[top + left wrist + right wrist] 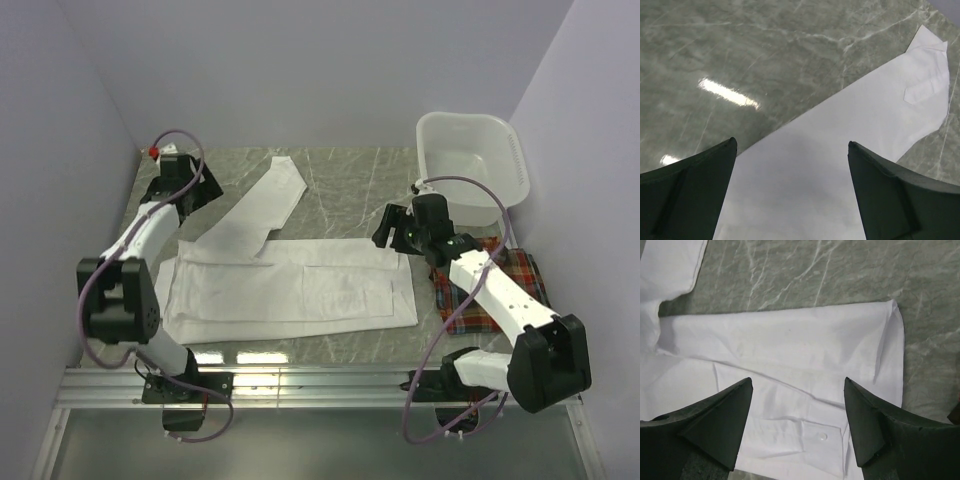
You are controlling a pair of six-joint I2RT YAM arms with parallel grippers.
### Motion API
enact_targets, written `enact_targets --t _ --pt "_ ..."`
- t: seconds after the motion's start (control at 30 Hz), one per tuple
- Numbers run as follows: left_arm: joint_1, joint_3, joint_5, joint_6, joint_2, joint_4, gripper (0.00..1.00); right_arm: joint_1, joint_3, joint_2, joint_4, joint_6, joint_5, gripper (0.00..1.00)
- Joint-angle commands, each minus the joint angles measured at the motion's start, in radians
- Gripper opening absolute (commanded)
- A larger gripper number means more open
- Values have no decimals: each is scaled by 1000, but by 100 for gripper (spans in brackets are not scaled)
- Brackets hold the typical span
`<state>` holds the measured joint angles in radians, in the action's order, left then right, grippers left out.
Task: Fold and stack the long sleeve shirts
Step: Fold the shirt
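The white long sleeve shirt (300,290) lies flat across the middle of the table, folded into a broad rectangle. One sleeve (265,205) stretches diagonally toward the back. The plaid shirt (512,272) lies folded at the right, partly under my right arm. At the back left, my left gripper (203,186) hovers open. In its wrist view the left gripper (792,145) stands above the white sleeve (865,115), and the cuff (927,85) lies farther off. My right gripper (390,226) hangs open over the shirt's back right edge. Nothing lies between the right gripper (797,382) fingers, and a buttoned cuff (821,436) lies flat below.
A white plastic basin (508,150) stands at the back right corner, close behind my right arm. Grey marble tabletop (350,180) shows behind the shirt. Walls close in on the left, back and right. A metal rail (300,385) runs along the near edge.
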<state>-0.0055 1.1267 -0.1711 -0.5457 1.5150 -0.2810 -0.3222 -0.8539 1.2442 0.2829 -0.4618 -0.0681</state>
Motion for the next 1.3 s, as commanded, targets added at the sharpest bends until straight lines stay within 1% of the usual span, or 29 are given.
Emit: enact_targets --t 0.0,0.03,0.27,0.4,0.57,0.8,0.87,1.0,1.03,1.17,1.27 --pt "-19 131 61 99 156 39 99 -34 -27 -55 74 71 24 80" --pt "-28 187 58 114 187 39 98 -50 -24 -64 79 75 27 81" --pt "-88 401 62 150 462 28 91 -74 36 -133 88 72 11 81" --pt "-111 465 68 170 554 26 90 -77 58 -147 84 69 -7 81" --pt "-140 533 41 194 648 16 89 -83 70 -146 75 72 -21 81" --pt "-165 570 51 205 718 13 86 -89 78 -144 68 69 -25 81" --pt "-177 605 42 210 743 -23 85 -89 82 -143 67 68 -25 81" --pt "-200 614 19 196 755 -50 72 -87 92 -143 61 57 -35 81" --pt "-205 620 -1 191 758 -76 71 -89 95 -147 58 55 -41 81" --pt "-237 631 -51 170 789 -151 70 -87 96 -150 48 46 -50 81" --pt "-255 619 -57 155 792 -176 63 -89 99 -147 44 43 -58 81"
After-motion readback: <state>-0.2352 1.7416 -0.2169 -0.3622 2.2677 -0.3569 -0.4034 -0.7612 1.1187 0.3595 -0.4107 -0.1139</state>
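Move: The long sleeve sticks out beyond the folded shirt. The place I reach for on it lies about 12 cm ahead of my left hand, 11 cm to its right and 14 cm below. The cuff is some 7 cm farther out and 7 cm farther right than that place. The folded body's middle is about 14 cm back and 17 cm right of my left hand. From my right hand, the same sleeve spot is roughly 13 cm ahead, 27 cm left and 13 cm down. I swing my left hand out and down onto the sleeve, about 12 cm forward and 12 cm lower, then creep rightward just over the cloth, 11 cm right in all. Meanwhile I turn it nearly 20 degrees clockwise, tip it further down, and near the end bring the wide fingers to about two thirds open astride the sleeve's left part. My empty right hand backs off some 5 cm towards my base, over the folded body. ##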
